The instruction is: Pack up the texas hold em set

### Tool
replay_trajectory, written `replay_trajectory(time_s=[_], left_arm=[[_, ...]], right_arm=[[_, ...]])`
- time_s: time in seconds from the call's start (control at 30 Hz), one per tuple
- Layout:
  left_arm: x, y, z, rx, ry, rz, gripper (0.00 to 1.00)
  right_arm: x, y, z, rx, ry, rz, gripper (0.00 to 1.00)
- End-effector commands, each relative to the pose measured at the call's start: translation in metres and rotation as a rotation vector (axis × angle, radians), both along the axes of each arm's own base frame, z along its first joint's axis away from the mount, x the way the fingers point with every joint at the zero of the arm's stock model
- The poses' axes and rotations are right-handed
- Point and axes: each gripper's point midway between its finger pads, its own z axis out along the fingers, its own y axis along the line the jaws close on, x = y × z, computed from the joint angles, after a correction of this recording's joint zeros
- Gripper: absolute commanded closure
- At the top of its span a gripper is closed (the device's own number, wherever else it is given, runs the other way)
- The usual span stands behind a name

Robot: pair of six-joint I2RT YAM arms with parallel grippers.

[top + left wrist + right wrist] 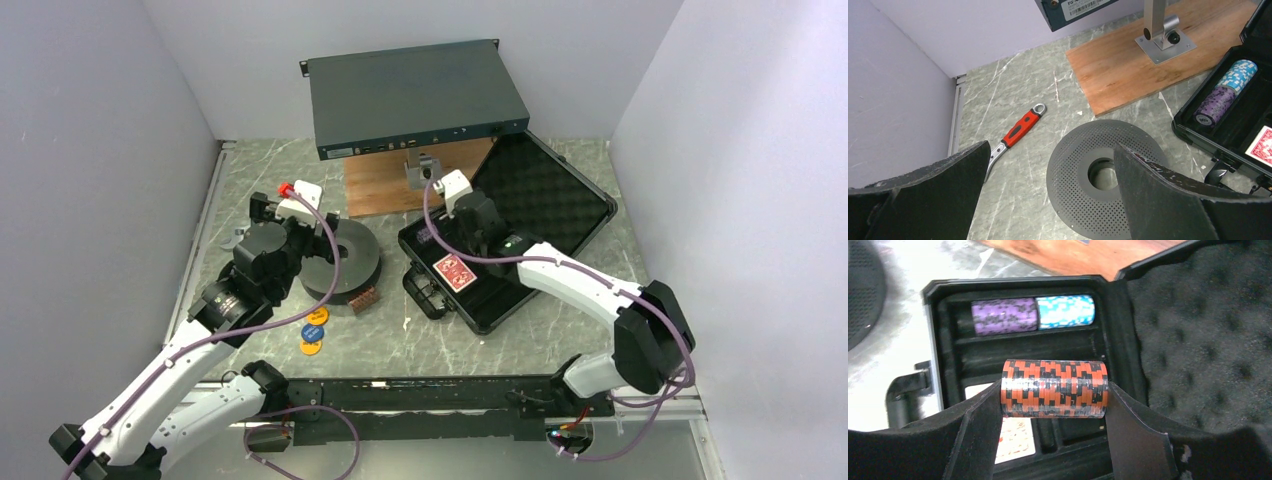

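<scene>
The black case (590,215) lies open at centre right, its foam lid (1208,330) folded back. In its tray rest a purple chip stack (1004,316), a teal chip stack (1065,311) and the red-backed card deck (454,271). My right gripper (1054,405) is shut on an orange-and-black striped chip stack (1054,388), held crosswise just above the tray's slots. My left gripper (1050,195) hangs open over the dark grey spool (1073,165), holding nothing. A brown chip stack (365,297) lies against the spool's front. Orange (318,316), blue (315,331) and yellow (310,347) discs lie on the table near it.
A red-handled wrench (1020,129) lies on the table left of the spool. A wooden board (1148,70) with a metal post (1158,30) sits behind it. The flat teal-grey metal box (415,95) stands at the back. Walls close in on both sides.
</scene>
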Motion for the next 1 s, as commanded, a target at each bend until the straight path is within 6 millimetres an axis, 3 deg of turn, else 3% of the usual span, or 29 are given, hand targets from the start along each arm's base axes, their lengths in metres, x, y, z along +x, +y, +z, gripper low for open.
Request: replay_trajectory(time_s=[0.0, 0.33, 0.53, 0.97], left_arm=[[0.001, 0.004, 0.012, -0.037, -0.047, 0.03, 0.0], [0.003, 0.003, 0.008, -0.02, -0.038, 0.03, 0.0], [0.005, 0.001, 0.006, -0.014, -0.034, 0.025, 0.0], [0.005, -0.001, 0.004, -0.011, -0.029, 0.017, 0.0]], right_arm=[[0.035, -0.002, 0.024, 0.097, -0.089, 0.022, 0.65], [0.055, 0.004, -0.003, 0.094, -0.031, 0.212, 0.63], [0.072, 0.001, -0.009, 0.125, -0.026, 0.203, 0.63], [0.094, -0.009, -0.042, 0.095, -0.005, 0.167, 0.65]])
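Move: The right hand already holds an orange chip stack. The empty middle trough of the case, on its blue-stack side, lies about 6 cm ahead, 2 cm to the right and some 11 cm below. The blue stack is about 10 cm straight ahead, the purple one 7 cm ahead and 6 cm left, both some 10 cm down; the card deck is 4 cm back, 1 cm left and 11 cm down. From the left hand that trough is roughly 12 cm ahead, 32 cm right and 25 cm down. Still pinching the orange chip stack end to end, the right hand swings forward and a little right over the open case, then sinks towards the empty trough beside the blue and purple stacks, about 9 cm down and 6 cm forward in all. On the way the fingers tip about 10 degrees further down and the wrist turns slightly counter-clockwise, lining the stack up with the rows. ##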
